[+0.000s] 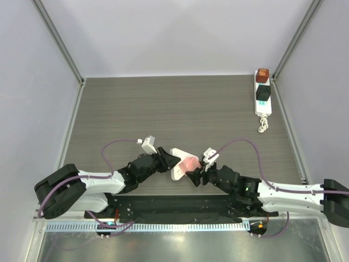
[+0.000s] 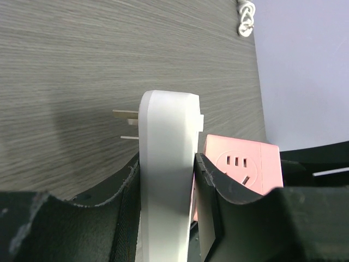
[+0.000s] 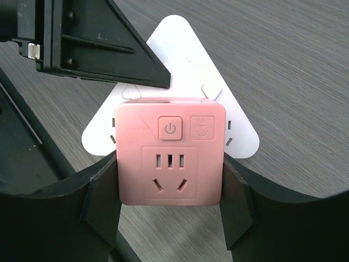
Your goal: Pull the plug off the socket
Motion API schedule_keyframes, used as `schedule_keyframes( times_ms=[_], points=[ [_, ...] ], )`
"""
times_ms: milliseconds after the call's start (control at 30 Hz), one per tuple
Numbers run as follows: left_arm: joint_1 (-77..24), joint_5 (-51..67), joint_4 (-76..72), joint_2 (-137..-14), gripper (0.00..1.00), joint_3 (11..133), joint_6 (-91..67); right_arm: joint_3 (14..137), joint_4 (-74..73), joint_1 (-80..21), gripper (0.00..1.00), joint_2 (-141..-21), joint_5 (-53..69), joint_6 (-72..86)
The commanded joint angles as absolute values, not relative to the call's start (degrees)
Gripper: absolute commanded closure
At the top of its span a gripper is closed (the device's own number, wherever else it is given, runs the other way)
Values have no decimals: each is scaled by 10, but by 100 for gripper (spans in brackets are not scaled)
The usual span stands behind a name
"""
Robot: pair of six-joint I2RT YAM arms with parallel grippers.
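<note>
A long white power strip lies at the far right edge with a red-brown cube and a black cube on it. Both grippers are far from it, near the table's front. My left gripper (image 1: 173,161) (image 2: 166,161) is shut edge-on on the socket, a white triangular plate (image 2: 166,164) (image 3: 185,60), whose metal prongs (image 2: 124,114) stick out left. My right gripper (image 1: 193,174) (image 3: 170,174) is shut on the sides of a pink cube plug (image 3: 170,158) (image 2: 248,164) (image 1: 190,163). The plug sits against the plate's face. How deep it sits is hidden.
The strip's knotted white cord (image 1: 263,125) (image 2: 245,16) lies just in front of it. Grey walls with metal rails close off the wood-grain table (image 1: 163,109) on the left, back and right. My left finger (image 3: 98,49) shows black at the right wrist view's upper left.
</note>
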State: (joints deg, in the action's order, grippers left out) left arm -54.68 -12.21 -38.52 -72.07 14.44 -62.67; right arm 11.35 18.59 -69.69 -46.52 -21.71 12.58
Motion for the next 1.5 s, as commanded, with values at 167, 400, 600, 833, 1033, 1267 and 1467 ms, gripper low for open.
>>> schedule_keyframes(
  times_ms=[167, 400, 600, 833, 1033, 1267, 1467],
  points=[
    [-522, -288, -249, -722, 100, 102, -596, 87, 204, -700, 99, -337, -299, 184],
    [-535, -287, -252, -729, 100, 112, -575, 298, -77, -670, 99, -534, -223, 242],
    [-568, -322, -239, -711, 100, 113, -568, 412, -170, -625, 99, -613, -148, 274],
    [-568, -337, -229, -682, 100, 99, -579, 362, -160, -580, 99, -546, -139, 309],
    [-539, -321, -175, -643, 100, 136, -550, 294, -90, -511, 99, -514, -34, 315],
    [-355, -147, -146, -616, 100, 156, -536, 295, -3, -444, 99, -582, 100, 305],
    [-322, -89, -127, -608, 100, 149, -539, 371, 141, -308, 99, -749, 252, 332]
  ],
)
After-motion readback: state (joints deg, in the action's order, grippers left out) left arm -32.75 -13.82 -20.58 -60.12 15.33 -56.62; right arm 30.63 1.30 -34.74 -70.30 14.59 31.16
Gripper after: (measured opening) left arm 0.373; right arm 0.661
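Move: My left hand holds the white triangular socket by its edge, and my right pinches the pink plug still fitted to its face. From my right hand the socket's middle lies about 3 cm ahead, 4 cm to the left and roughly 1 cm lower. From my left hand the plug sits some 6 cm to the right and 2 cm back, at about the same height. Keeping both grips, I first ease both hands slightly back, rocking and drawing the plug rightward against the held socket. Then my left hand carries the socket away, about 12 cm left and 7 cm forward, turning counter-clockwise. My right hand takes the plug forward and up, swings it right, then lowers it while going forward again, fingers tipping down. ##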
